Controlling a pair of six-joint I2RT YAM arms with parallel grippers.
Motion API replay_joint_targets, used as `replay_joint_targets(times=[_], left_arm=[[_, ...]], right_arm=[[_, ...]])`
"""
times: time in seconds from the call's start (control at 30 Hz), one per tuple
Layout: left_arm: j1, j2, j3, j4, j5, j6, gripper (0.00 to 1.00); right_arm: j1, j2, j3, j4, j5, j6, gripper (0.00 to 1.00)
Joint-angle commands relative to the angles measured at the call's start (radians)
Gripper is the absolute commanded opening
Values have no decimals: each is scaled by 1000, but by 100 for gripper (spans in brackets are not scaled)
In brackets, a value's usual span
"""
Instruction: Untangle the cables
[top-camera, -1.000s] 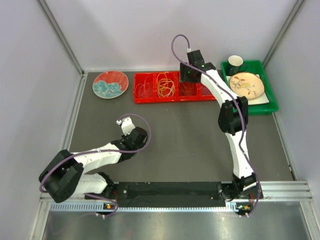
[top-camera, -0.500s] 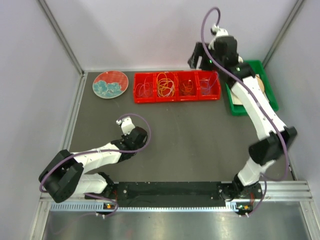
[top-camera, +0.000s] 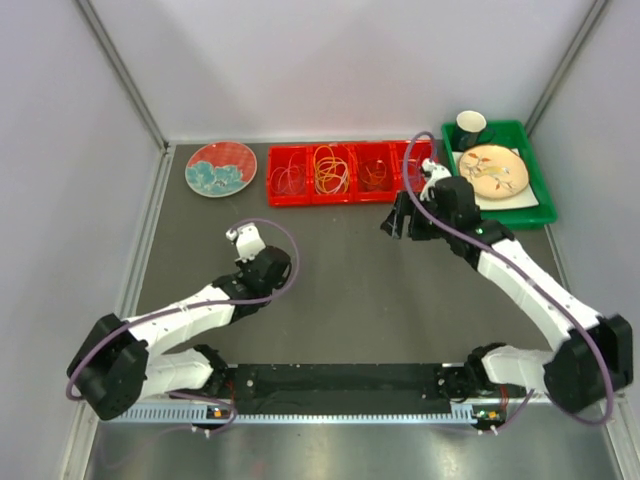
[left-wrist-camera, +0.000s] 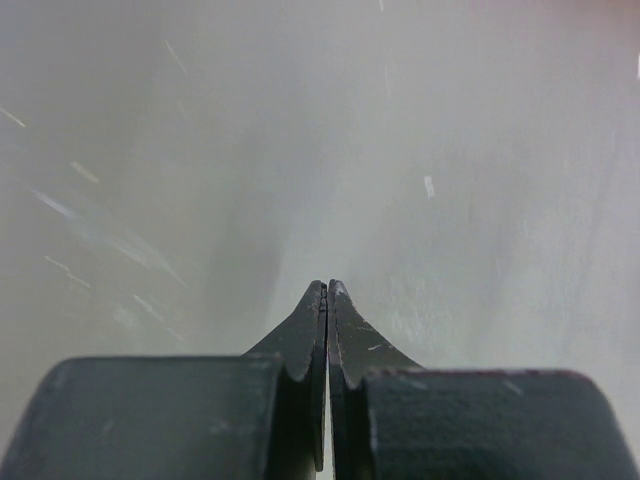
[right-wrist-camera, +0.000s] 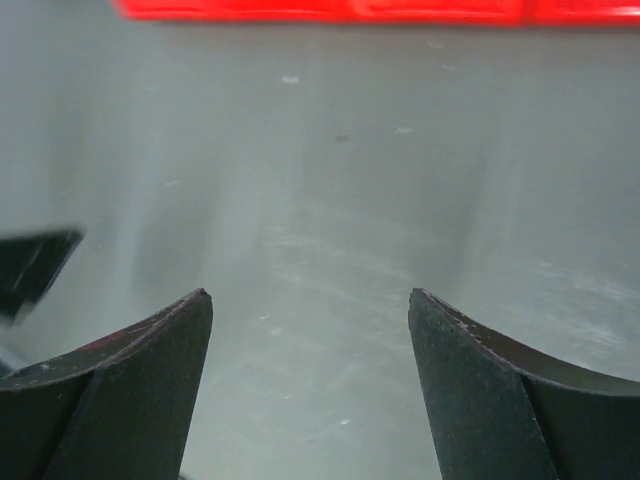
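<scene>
The cables lie as loose coils in a red divided tray (top-camera: 350, 199) at the back of the table: pale loops (top-camera: 290, 176), yellow and orange loops (top-camera: 331, 170) and reddish loops (top-camera: 376, 176). The tray's right end is partly hidden by my right arm. My right gripper (top-camera: 393, 222) (right-wrist-camera: 310, 293) hangs well above the grey mat just in front of the tray (right-wrist-camera: 330, 10), jaws wide open and empty. Over the bare mat at left centre my left gripper (top-camera: 256, 262) (left-wrist-camera: 327, 285) is shut on nothing, its tips pressed together.
A red and blue patterned plate (top-camera: 221, 168) sits left of the tray. A green bin (top-camera: 505, 214) at the back right holds a plate (top-camera: 493, 170) and a dark cup (top-camera: 471, 124). Metal frame posts and pale walls enclose the table.
My right arm swung up from the tray to well above the mat in front of it, jaws open. The left arm stretched slightly forward.
</scene>
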Motion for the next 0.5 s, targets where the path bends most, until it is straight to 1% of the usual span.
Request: replay_joint_targets(times=[0.0,0.1,0.13,0.2,0.23,0.27,0.3,0.37,0.4,0.43,0.47], left_arm=[[37,-41,73,-36,-262,131,0],[120,2,74,7,-353,213,0],[156,17,69,66,-373,239,0],[184,74,60,164,-401,363,0],[221,94,72,239,-390,407,0],[233,118,69,295,-390,552,0],[241,169,67,356,-395,617,0],[287,220,64,489,-353,749,0],[310,262,66,510,-291,760,0],[362,280,66,528,-252,759,0],[390,292,55,571,-209,751,0]], right_arm=[[78,-162,-68,121,-53,33,78],[111,-215,-134,121,-44,73,77],[124,-234,-166,124,-42,84,77],[132,-248,-192,130,-45,105,76],[135,-256,-215,132,-42,112,76],[135,-268,-224,133,-45,124,76],[137,-273,-230,130,-48,128,75],[137,-290,-238,121,-54,132,75],[140,-296,-243,110,-53,133,75],[140,-304,-250,109,-53,133,75],[140,-320,-255,109,-54,136,75]])
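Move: The orange cable already lies in the red bin's third compartment from the left, about 25 cm ahead of the open right hand, 4 cm to its left and 16 cm below it. From the right hand the yellow cable is also some 25 cm ahead but 14 cm left, and the purple cable about 26 cm ahead and 7 cm right. The shut, empty left hand has the orange cable about 31 cm ahead, 23 cm right and 4 cm lower, and the red plate roughly 34 cm ahead, 16 cm left and 5 cm lower. The left hand, shut and empty, sweeps about 12 cm left and 7 cm forward over bare table towards the red plate's side, rising nearly 4 cm before sinking about half of that, while its wrist rolls left side up some 30 degrees. The right hand keeps backing away from the red bin, about 7 cm back and a little left, with a small rise that it then gives up; its fingers stay wide open and touch nothing. ##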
